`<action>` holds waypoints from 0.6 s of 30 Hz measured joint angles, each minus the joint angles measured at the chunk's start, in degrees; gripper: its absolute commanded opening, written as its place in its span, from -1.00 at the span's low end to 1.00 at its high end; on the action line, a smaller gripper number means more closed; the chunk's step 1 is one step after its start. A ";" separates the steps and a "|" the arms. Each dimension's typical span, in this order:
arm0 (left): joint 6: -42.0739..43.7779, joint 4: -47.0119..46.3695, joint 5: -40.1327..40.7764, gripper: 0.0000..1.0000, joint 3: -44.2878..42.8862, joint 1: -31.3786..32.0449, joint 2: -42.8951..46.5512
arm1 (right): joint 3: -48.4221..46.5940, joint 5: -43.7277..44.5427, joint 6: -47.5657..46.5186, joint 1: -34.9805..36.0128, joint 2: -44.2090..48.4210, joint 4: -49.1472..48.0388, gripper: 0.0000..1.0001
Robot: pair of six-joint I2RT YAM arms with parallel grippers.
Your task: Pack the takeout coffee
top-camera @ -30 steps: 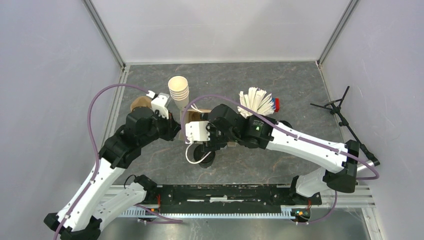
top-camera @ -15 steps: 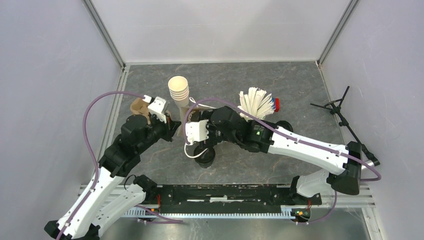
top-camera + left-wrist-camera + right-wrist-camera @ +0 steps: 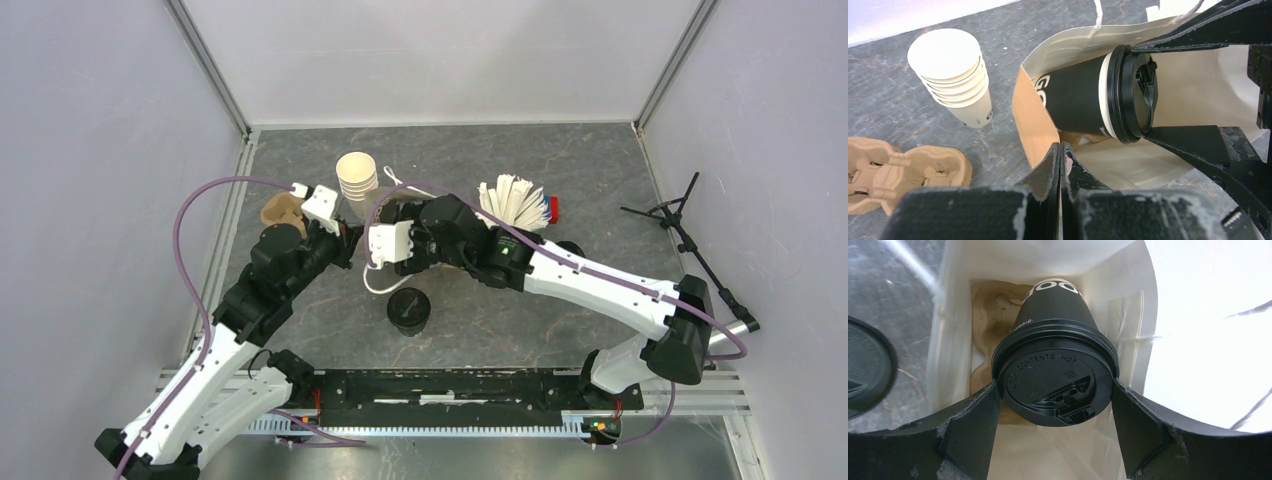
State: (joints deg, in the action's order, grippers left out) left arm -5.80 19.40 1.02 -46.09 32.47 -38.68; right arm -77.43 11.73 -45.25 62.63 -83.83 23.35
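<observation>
A takeout coffee cup [image 3: 1055, 305] with a black sleeve and black lid [image 3: 1130, 92] hangs in the mouth of the paper bag [image 3: 1033, 110], lid toward the camera. My right gripper [image 3: 1054, 390] is shut on it, with a finger against each side of the lid. My left gripper [image 3: 1061, 147] is pinched shut on the bag's near rim, and the bag wall [image 3: 955, 315] stands open. A brown pulp carrier [image 3: 988, 315] lies inside the bag behind the cup. A second lidded cup [image 3: 408, 310] stands on the table nearer the arm bases, seen also as a black lid [image 3: 863, 370] left of the bag.
A stack of lidless cream cups [image 3: 357, 180] stands just left of the bag. A loose pulp carrier [image 3: 280, 210] lies at the far left. White sticks [image 3: 512, 203] fan out right of the bag, with a black stand [image 3: 680, 215] near the right wall.
The right gripper carried its cup away from the second cup and into the bag's mouth. The left gripper closed on the bag's rim and moved slightly farther from the bases.
</observation>
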 measured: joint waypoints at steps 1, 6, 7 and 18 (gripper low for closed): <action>0.39 -0.81 0.35 -0.95 0.00 0.00 -0.74 | -0.02 0.02 -0.26 -0.74 -0.35 -0.39 0.59; 1.73 -3.69 1.49 -0.95 0.00 0.00 -3.63 | -0.33 0.85 -1.73 -3.04 -1.53 -1.84 0.57; 1.79 -3.74 1.66 -0.95 0.00 0.00 -3.74 | -0.33 0.87 -1.77 -3.19 -1.53 -2.05 0.57; 0.74 2.84 1.97 0.25 -1.36 0.00 1.22 | 5.73 -6.34 -1.07 -2.14 2.36 -4.42 0.58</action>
State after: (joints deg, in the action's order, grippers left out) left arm -5.06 22.24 2.98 -47.44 32.47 -37.45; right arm -71.70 5.39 -46.33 60.49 -81.47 18.94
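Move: The right gripper already holds the coffee cup by its lid, sunk into the mouth of the paper bag; the bag's middle lies about 10 cm below that hand, roughly 1 cm forward of it and level sideways. From the left gripper, shut at the bag's near left rim, the bag's middle is some 3 cm ahead, 7 cm right and 12 cm down; the cup stack stands 13 cm ahead and 3 cm left, the other lidded cup 12 cm back and 8 cm right. Swing both grippers forward together, the left about 1.5 cm with the bag's rim still pinched, the right about 3 cm with its hold on the lid kept, then draw both back to roughly where they began. On the way back, lift the left slightly, ease it left and open its fingers about halfway to let go of the rim, while the right sinks some 1.5 cm, lowering the cup into the bag. ##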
